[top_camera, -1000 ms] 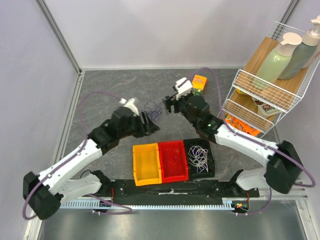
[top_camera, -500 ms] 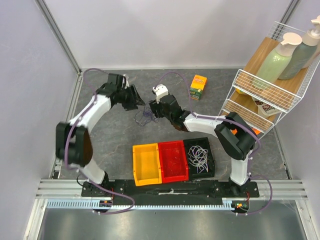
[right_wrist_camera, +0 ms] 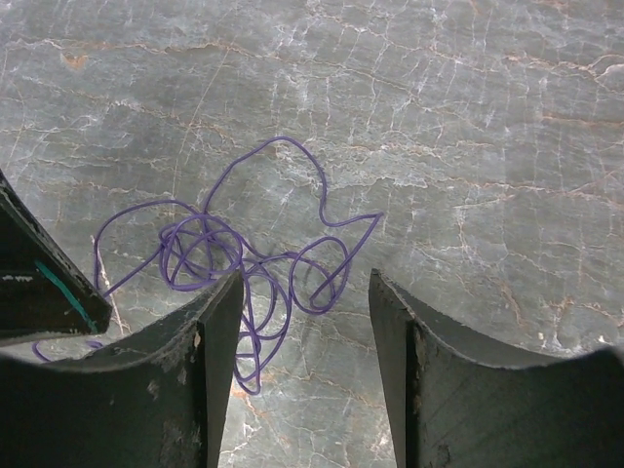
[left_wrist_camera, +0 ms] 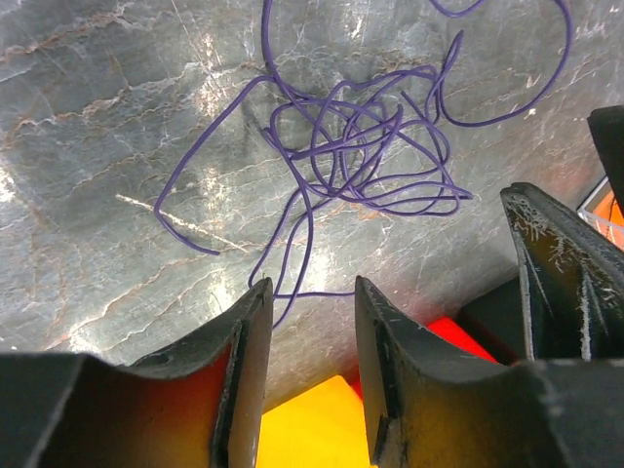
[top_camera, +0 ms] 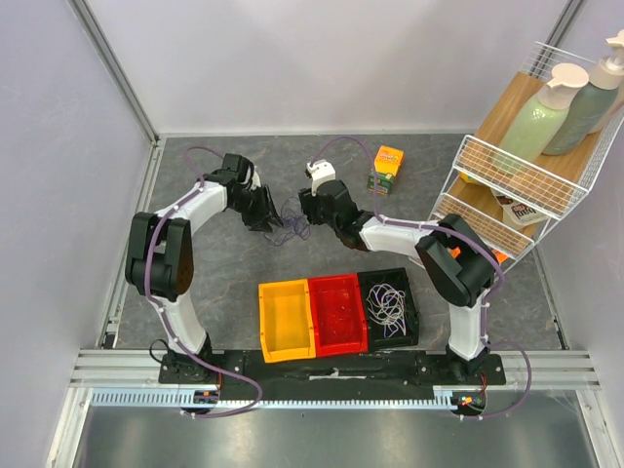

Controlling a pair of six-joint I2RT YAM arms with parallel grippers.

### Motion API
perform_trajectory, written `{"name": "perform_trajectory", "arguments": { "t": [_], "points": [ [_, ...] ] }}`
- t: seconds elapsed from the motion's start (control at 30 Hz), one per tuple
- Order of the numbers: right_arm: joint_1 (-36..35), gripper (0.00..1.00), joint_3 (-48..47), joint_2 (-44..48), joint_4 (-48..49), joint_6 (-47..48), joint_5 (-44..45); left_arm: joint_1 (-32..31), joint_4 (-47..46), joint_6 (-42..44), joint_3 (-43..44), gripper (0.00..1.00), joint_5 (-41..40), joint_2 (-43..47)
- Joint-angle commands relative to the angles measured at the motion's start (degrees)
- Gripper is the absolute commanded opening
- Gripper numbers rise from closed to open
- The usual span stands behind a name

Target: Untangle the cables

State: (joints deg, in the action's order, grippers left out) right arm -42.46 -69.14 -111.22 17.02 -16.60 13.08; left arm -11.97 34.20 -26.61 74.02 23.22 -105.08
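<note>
A tangle of thin purple cable [top_camera: 289, 224] lies loose on the grey table. It shows in the left wrist view [left_wrist_camera: 351, 146] and in the right wrist view [right_wrist_camera: 244, 255]. My left gripper [top_camera: 266, 212] is open just left of the tangle, low over the table, holding nothing [left_wrist_camera: 312, 291]. My right gripper [top_camera: 308, 209] is open just right of the tangle and empty [right_wrist_camera: 305, 283]. White cable and some purple cable [top_camera: 386, 301] lie coiled in the black bin [top_camera: 411, 314]. I cannot make out any red or black cables.
A yellow bin [top_camera: 286, 320] and a red bin [top_camera: 337, 314] stand beside the black one at the near edge. An orange box [top_camera: 389, 162] stands at the back. A wire rack [top_camera: 507, 185] with bottles stands at the right.
Both arms have shifted around the purple tangle. Since half a second ago my left gripper has come nearer to it from the far left. The tangle stays on the table.
</note>
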Motion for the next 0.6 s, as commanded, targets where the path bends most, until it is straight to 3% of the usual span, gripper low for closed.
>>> {"name": "perform_trajectory", "arguments": {
  "t": [0.0,0.13,0.23,0.3,0.47,0.57],
  "points": [
    [0.97,0.62,-2.75,-1.89,0.21,-2.2,-0.33,0.01,0.43,3.32,-0.1,0.43,3.14,-2.5],
    [1.41,0.6,-3.36,-3.04,1.09,-2.47,-2.36,0.01,0.7,3.76,0.34,0.23,4.81,-3.64],
    [1.59,0.54,-4.59,-4.53,0.65,-2.47,-2.45,0.01,2.54,5.16,1.91,0.04,1.49,-1.98],
    [1.76,0.44,-6.08,-5.67,0.13,-2.38,-3.23,0.01,3.16,6.04,1.92,0.02,-2.46,0.91],
    [1.85,0.03,-9.51,-8.13,-0.75,-1.86,-3.94,0.1,4.12,5.78,-1.15,0.02,-8.36,10.75],
    [1.85,0.0,-10.75,-8.49,-1.89,-1.51,0.0,0.1,6.14,4.9,-3.7,0.02,-12.13,21.44]
  ]
}}
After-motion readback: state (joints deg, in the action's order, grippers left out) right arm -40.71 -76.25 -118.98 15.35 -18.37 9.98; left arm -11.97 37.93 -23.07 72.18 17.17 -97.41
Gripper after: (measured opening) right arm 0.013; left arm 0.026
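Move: The left hand's strand, the near tail of the purple cable, lies about 2 cm below its fingers and 1 cm back, with the tangle's middle some 4 cm ahead and 4 cm right; the yellow box is roughly 22 cm back and 3 cm right. For the right hand, the cable's outer loop is about 2 cm ahead, 1 cm left and 3 cm below, and the carton 11 cm ahead and 17 cm right. The left hand sinks about 2 cm onto the near tail of the purple cable, shuts its half-open fingers to pinch the strand, then lifts it nearly 5 cm while drawing about 2 cm to the left, away from the tangle. Meanwhile the right hand eases down and forward, about 2.5 cm each way and slightly left, onto the outer loop on its side, and only towards the end closes its fingers, pinching the loop low over the table. ##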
